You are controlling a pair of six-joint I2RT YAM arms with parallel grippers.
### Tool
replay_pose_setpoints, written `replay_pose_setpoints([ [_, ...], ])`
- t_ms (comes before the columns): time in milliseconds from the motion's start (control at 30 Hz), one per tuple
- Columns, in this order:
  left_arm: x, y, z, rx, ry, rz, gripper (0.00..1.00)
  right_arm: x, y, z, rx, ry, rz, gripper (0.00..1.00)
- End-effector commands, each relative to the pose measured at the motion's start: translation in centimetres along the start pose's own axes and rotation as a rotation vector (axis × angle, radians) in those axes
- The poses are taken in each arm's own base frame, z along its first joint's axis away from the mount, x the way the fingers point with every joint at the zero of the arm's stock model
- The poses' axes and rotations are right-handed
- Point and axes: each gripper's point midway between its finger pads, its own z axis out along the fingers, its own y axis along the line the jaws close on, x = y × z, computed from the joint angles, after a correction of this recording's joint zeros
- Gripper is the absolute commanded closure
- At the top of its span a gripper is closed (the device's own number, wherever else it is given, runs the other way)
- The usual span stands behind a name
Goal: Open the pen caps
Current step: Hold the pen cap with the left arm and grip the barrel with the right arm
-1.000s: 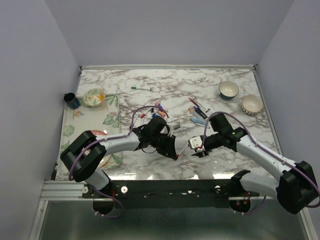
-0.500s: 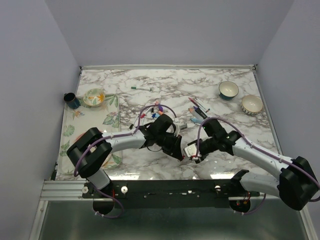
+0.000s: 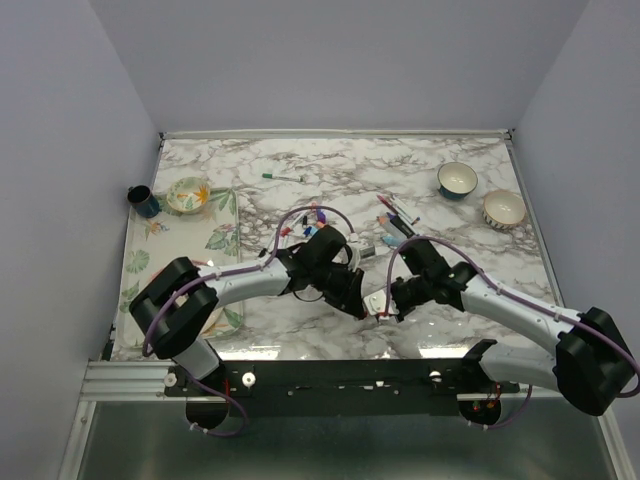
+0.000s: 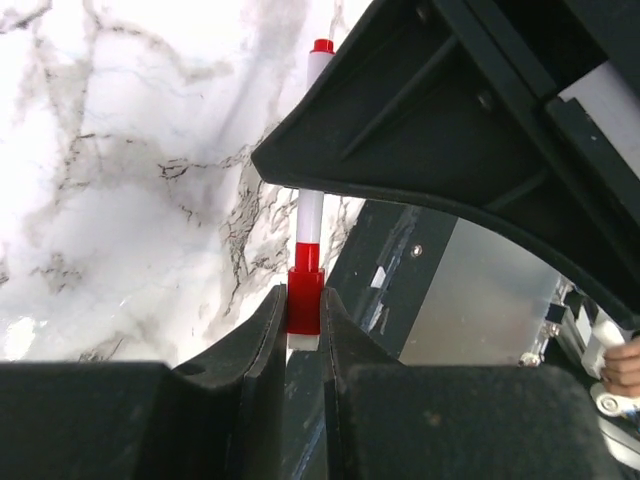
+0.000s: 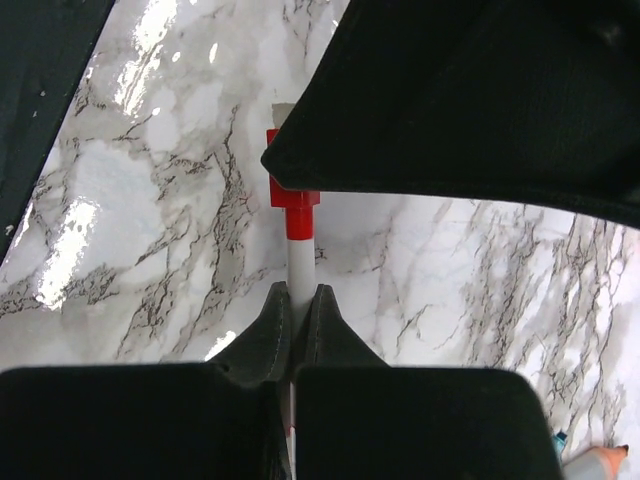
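One white pen with a red cap is held between both grippers, low over the near middle of the table. My left gripper [image 4: 304, 305] is shut on the red pen cap [image 4: 305, 298]; the white pen body [image 4: 311, 215] runs away from it under the right gripper. My right gripper [image 5: 301, 298] is shut on the white pen body [image 5: 301, 262], and the red cap [image 5: 296, 205] disappears under the left gripper's housing. From above, the left gripper [image 3: 355, 300] and right gripper [image 3: 392, 298] meet tip to tip. The cap sits fully on the pen.
Loose pens and caps [image 3: 316, 217] lie behind the left arm, more pens [image 3: 396, 216] behind the right. A green pen [image 3: 283, 178] lies farther back. Two bowls [image 3: 457, 179] [image 3: 503, 208] stand back right. A floral tray [image 3: 165, 255] with a small bowl [image 3: 188, 194] and a dark cup [image 3: 142, 201] sit at the left.
My right gripper has shut on the pen body. The left gripper kept its hold on the cap and shifted slightly right.
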Motion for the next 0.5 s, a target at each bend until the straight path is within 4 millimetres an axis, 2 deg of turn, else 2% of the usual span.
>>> replay_pose_setpoints([
  [0,-2.2,-1.1,-2.1,-0.025,-0.128,0.030,0.70,-0.8,-1.4,-0.6,0.041,-0.005,0.022,0.99],
  [67,-3.4,-0.8,-3.0,-0.052,-0.200,0.031,0.58,-1.4,-1.8,-0.8,0.052,-0.019,0.052,0.99],
  [100,-3.8,-1.0,-3.8,-0.056,-0.238,0.035,0.47,-1.6,-1.9,-0.9,0.056,-0.026,0.063,0.99],
  [200,-5.4,-0.3,-6.0,-0.108,-0.358,0.029,0.31,-2.3,-3.0,-1.3,0.084,-0.039,0.121,0.99],
  [300,-6.7,0.5,-8.4,-0.160,-0.474,0.028,0.24,-2.9,-4.0,-1.8,0.117,-0.054,0.183,0.99],
  [467,-8.3,1.4,-11.5,-0.219,-0.655,-0.001,0.18,-4.1,-6.4,-3.3,0.187,-0.106,0.344,0.99],
])
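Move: The capped marker is held by both hands: its red cap sits between the left fingers, with the pads right on it. The right fingers are shut on the white barrel, the cap about 4 cm to their left and 1 cm back. From the right hand, the pile of sorted markers lies some 17 cm ahead and 3 cm right, about 5 cm lower; loose coloured caps lie roughly 17 cm ahead and 14 cm left, also 5 cm lower. Up, forward and to the left, the left hand pulls away about 11 cm, its fingers opening wide to let go of the red cap and its wrist swinging counter-clockwise and tipping upward. The right hand keeps its pinch on the barrel and lifts the marker some 4 cm, drifting forward and a little left while turning slightly clockwise. ##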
